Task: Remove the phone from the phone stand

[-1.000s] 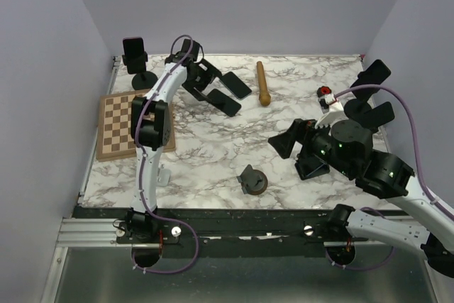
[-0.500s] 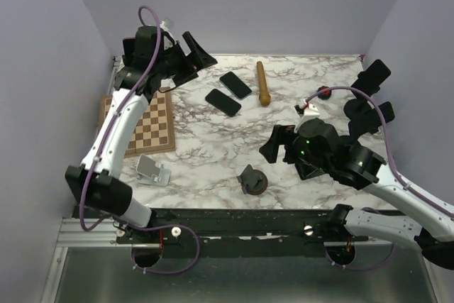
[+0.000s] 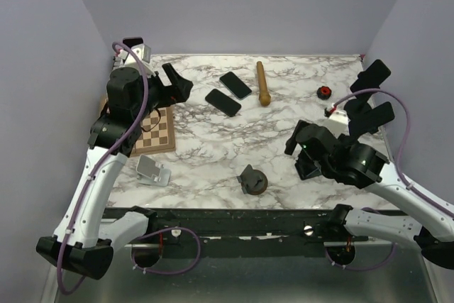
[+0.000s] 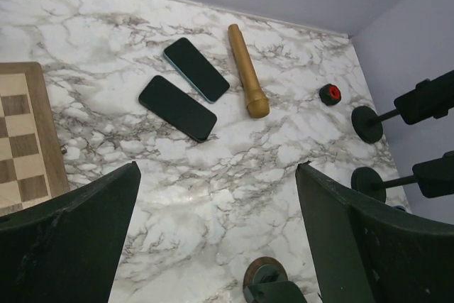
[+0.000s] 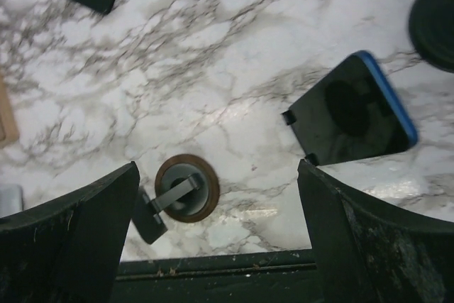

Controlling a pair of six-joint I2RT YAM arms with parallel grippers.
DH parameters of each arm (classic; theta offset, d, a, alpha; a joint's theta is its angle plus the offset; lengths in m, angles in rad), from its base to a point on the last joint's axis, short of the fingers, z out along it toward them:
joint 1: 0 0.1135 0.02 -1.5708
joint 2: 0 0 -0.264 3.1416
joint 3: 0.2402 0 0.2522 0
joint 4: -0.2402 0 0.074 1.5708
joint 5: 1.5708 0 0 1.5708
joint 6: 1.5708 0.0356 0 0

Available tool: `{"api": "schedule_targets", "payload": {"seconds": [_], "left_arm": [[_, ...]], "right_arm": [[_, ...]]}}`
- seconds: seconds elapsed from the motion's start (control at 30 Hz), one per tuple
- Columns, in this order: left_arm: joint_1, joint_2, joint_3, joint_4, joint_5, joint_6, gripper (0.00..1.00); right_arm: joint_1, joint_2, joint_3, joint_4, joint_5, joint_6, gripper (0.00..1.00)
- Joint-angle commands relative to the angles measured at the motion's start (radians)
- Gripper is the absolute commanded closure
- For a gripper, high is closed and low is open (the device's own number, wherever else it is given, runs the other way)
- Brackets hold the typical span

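Two dark phones stand on black round-base stands at the right edge, the far phone (image 3: 374,72) (image 4: 429,97) and the near phone (image 3: 376,115) (image 4: 436,175). Another phone on a stand (image 3: 132,42) peeks out behind my left arm at the back left corner. My left gripper (image 3: 177,84) (image 4: 218,168) hangs open high over the table's left side, holding nothing. My right gripper (image 3: 301,150) (image 5: 216,168) is open and empty above the near right, over a blue-edged phone (image 5: 351,108) propped on a black stand below it.
Two black phones (image 3: 234,84) (image 3: 223,102) lie flat at the back middle beside a wooden stick (image 3: 263,83). A red knob (image 3: 324,91) sits right of them. A chessboard (image 3: 159,129), a silver stand (image 3: 152,170) and a brown-based empty stand (image 3: 252,181) (image 5: 186,188) lie nearer.
My left arm has swung from the flat phones at the back up and back to the left. My right arm has drawn back to the right. Both grippers stayed open.
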Motion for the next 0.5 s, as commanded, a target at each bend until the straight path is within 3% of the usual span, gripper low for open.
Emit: {"api": "schedule_targets", "payload": {"seconds": [0.0,0.07,0.13,0.27,0.47], "left_arm": [[-0.015,-0.087,-0.03,0.092,-0.08,0.062,0.01],[-0.024,-0.094,-0.023,0.085,-0.092,0.077,0.01],[-0.035,-0.102,-0.022,0.08,-0.1,0.083,0.01],[-0.064,-0.117,-0.034,0.096,-0.099,0.094,0.01],[-0.109,-0.136,-0.046,0.105,-0.112,0.121,0.01]], "right_arm": [[0.001,-0.001,0.075,-0.242,0.324,0.186,0.01],[-0.022,0.044,0.115,-0.308,0.386,0.192,0.02],[-0.122,0.112,0.159,-0.291,0.369,0.099,0.03],[-0.494,0.218,0.196,-0.109,0.051,-0.29,0.02],[-0.63,0.335,0.222,-0.162,-0.169,-0.445,0.0]]}}
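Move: The phone on the low tilted stand lies roughly 11 cm to the right hand's right, 7 cm ahead and 12 cm below. The phone held up in the near tall stand is some 13 cm ahead, 23 cm right, about 2 cm lower; the empty round-based stand sits 10 cm left, 2 cm ahead and 16 cm below. From the left hand, the tilted-stand phone is roughly 43 cm right, 5 cm back, 26 cm down. Sweeping right about 14 cm and forward some 6 cm, the right hand arcs across above the tilted-stand phone to its right side, rising slightly before sinking some 3 cm near the end. Its wide-open fingers swing clockwise, with the hand's left side dipping and the tips turning down, some 35 degrees altogether. The left hand, open and empty, rises and draws back a little, tipping up. ##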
